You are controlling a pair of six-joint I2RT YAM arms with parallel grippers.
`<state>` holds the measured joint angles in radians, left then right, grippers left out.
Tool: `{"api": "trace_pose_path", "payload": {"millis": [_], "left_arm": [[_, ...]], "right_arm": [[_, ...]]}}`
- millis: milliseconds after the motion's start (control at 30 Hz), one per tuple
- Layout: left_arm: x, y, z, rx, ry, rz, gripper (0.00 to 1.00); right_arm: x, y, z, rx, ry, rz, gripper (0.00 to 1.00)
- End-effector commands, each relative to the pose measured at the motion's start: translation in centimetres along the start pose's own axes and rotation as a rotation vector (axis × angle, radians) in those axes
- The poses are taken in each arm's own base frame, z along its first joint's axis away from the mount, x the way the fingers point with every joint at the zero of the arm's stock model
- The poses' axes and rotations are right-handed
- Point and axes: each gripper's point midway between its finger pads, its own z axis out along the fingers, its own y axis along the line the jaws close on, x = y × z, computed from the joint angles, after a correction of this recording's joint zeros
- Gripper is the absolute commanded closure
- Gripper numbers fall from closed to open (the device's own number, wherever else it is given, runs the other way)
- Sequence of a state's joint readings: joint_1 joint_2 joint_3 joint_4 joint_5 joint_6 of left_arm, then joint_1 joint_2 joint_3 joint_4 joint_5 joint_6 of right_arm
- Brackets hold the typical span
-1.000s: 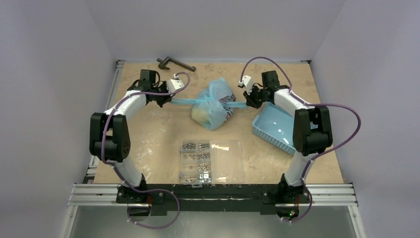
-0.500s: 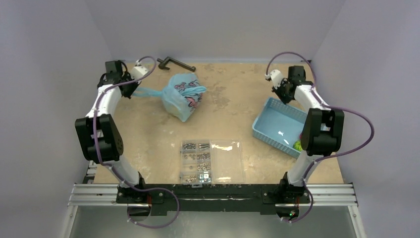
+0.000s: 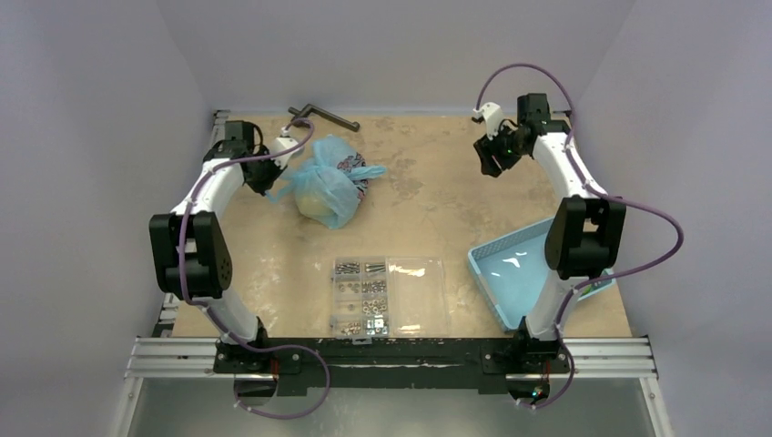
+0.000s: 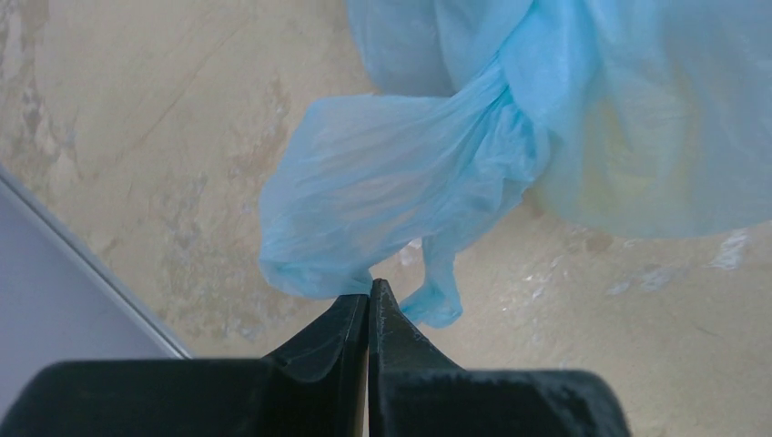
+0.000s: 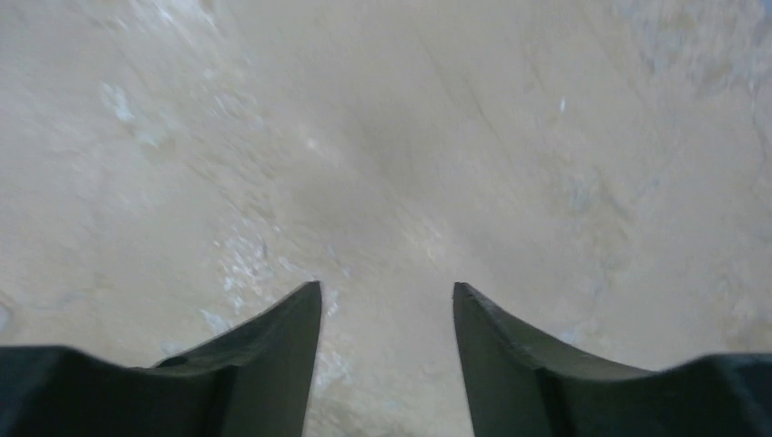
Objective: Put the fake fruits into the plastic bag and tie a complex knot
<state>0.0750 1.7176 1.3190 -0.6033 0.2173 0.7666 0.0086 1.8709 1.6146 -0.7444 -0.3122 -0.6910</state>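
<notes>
The light-blue plastic bag (image 3: 328, 187) lies tied on the far left of the table, its cartoon print facing right. A pale yellow fake fruit (image 4: 628, 173) shows dimly through the film; a red and a green one lie in the basket. The knot (image 4: 521, 123) is twisted plastic with loose ends sticking out sideways. My left gripper (image 4: 369, 296) is shut on the tip of one loose end, just left of the bag (image 4: 401, 182), and appears in the top view as the left gripper (image 3: 270, 179). My right gripper (image 5: 387, 291) stands open over bare table, far right of the bag (image 3: 490, 155).
A blue slotted basket (image 3: 523, 278) sits at the near right by the right arm's base. A clear compartment box of screws (image 3: 387, 296) lies near the middle front. A dark metal tool (image 3: 323, 116) rests at the back edge.
The right gripper let go of the bag's end, opened and drew back to the far right. The left arm dragged the bag to the left. The basket slid toward the near right.
</notes>
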Motion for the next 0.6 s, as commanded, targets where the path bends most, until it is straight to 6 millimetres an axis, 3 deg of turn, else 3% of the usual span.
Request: {"api": "trace_pose_path", "payload": {"millis": [0, 133, 267, 367, 567], "left_arm": [[-4.0, -1.2, 0.3, 0.045, -0.083, 0.006, 1.00], [-5.1, -1.7, 1.8, 0.066, -0.081, 0.010, 1.00], [-5.4, -1.2, 2.4, 0.062, -0.074, -0.006, 1.00], [-5.3, -1.4, 2.5, 0.067, -0.077, 0.001, 1.00], [-5.3, -1.6, 2.6, 0.077, -0.083, -0.002, 1.00]], "right_arm": [[-6.9, 6.4, 0.1, -0.245, -0.181, -0.025, 0.40], [-11.1, 10.9, 2.6, -0.337, -0.312, -0.151, 0.29], [-14.8, 14.3, 6.3, -0.381, -0.374, -0.259, 0.29], [-17.2, 15.7, 8.7, -0.377, -0.398, -0.284, 0.28], [-19.0, 18.2, 13.9, -0.328, -0.419, -0.381, 0.21]]}}
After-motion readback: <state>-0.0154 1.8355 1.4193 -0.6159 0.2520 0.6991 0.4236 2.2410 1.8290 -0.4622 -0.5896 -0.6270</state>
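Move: The bag's loose right end hangs about 30 cm to the right gripper's left, some 4 cm ahead and 8 cm below. The bag's body lies beyond it, about 44 cm left, 1 cm ahead and 11 cm down. From the left gripper, which already holds the other end, the body is roughly 17 cm right, 2 cm ahead and 4 cm lower. The loose end is about 32 cm right, 6 cm ahead, 4 cm down; the black bracket 15 cm right, 22 cm ahead, 9 cm down. Sweep the right gripper about 27 cm left towards the bag's loose end, rising slightly, then sinking to finish some 6 cm lower. Open its fingers wider and turn the hand about 30 degrees counter-clockwise on the way. Meanwhile ease the left gripper about 5 cm right and a little forward towards the bag, fingers still shut on its end. ##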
